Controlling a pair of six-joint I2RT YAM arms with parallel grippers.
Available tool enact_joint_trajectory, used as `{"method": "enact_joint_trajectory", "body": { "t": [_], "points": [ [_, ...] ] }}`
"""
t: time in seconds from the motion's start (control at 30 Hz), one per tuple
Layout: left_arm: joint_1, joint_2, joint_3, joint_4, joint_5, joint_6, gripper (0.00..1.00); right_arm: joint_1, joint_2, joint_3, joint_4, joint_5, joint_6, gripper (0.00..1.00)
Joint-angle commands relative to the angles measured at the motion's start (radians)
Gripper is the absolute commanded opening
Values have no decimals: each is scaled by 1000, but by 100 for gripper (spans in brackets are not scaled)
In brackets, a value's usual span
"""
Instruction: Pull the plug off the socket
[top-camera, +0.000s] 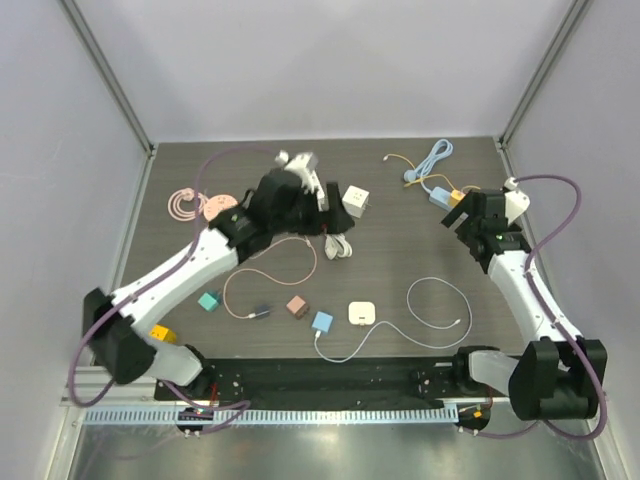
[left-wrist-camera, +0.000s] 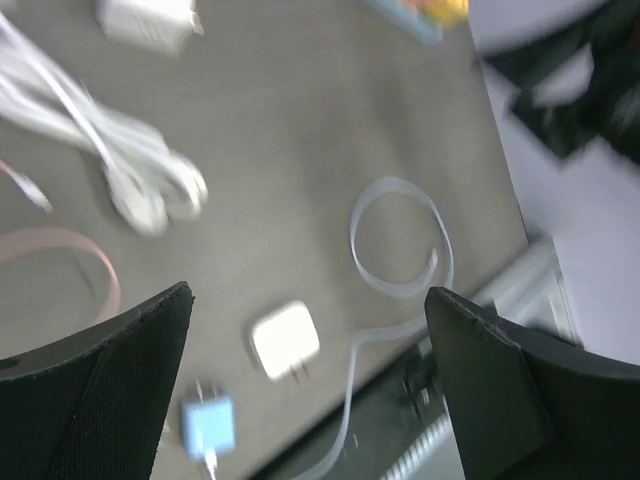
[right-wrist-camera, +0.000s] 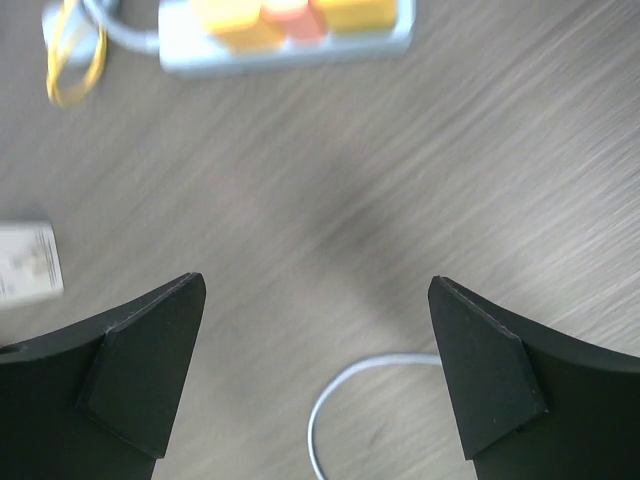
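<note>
The socket is a pale blue power strip (top-camera: 438, 196) at the back right of the table, with yellow and orange plugs (top-camera: 455, 195) seated in it. In the right wrist view the strip (right-wrist-camera: 285, 38) runs along the top edge, its plugs (right-wrist-camera: 240, 15) showing as yellow and orange blocks. My right gripper (right-wrist-camera: 318, 283) hangs open just short of it, with bare table and a white cable loop (right-wrist-camera: 340, 400) between its fingers. In the top view the right gripper (top-camera: 457, 215) is beside the strip. My left gripper (top-camera: 300, 162) is raised at the back centre, open and empty (left-wrist-camera: 308, 295).
A white cube adapter (top-camera: 356, 200) and a white cable bundle (top-camera: 338, 245) lie below the left gripper. Near the front are a white charger (top-camera: 361, 312), a blue charger (top-camera: 322, 321), a brown cube (top-camera: 296, 306), a teal cube (top-camera: 209, 301) and looped cables (top-camera: 440, 310). A pink cable coil (top-camera: 183, 204) lies at the left.
</note>
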Motion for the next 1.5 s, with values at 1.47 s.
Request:
{"method": "enact_joint_trajectory", "body": {
  "t": [1.47],
  "points": [
    [-203,-309,-580,83,212,-198,98,-308,540,-4,472,-641,61,67]
  ]
}}
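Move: Out ahead of the right hand, about 14 cm forward, 8 cm right and 11 cm below, sits the yellow plug at the near right end of the light-blue strip; the pink plug is 3 cm left and 2 cm beyond it, the far yellow plug another 3 cm left. From the high left hand, that near yellow plug is some 14 cm ahead, 40 cm right and 23 cm down; the white cube is 17 ahead, 6 right, 22 down, and the blue charger 14 back, 2 left, 25 down. Swinging right about 15 cm, then forward and down, the right hand rounds the strip's near right end, narrowing its fingers to two-thirds open while its left side rises some 25 degrees. Low there, it turns back left about 10 cm and slightly backward, fingers against the strip's end. The open left hand leaves the white cube, going back 18 cm and down 13 towards the blue charger, tipping down. ##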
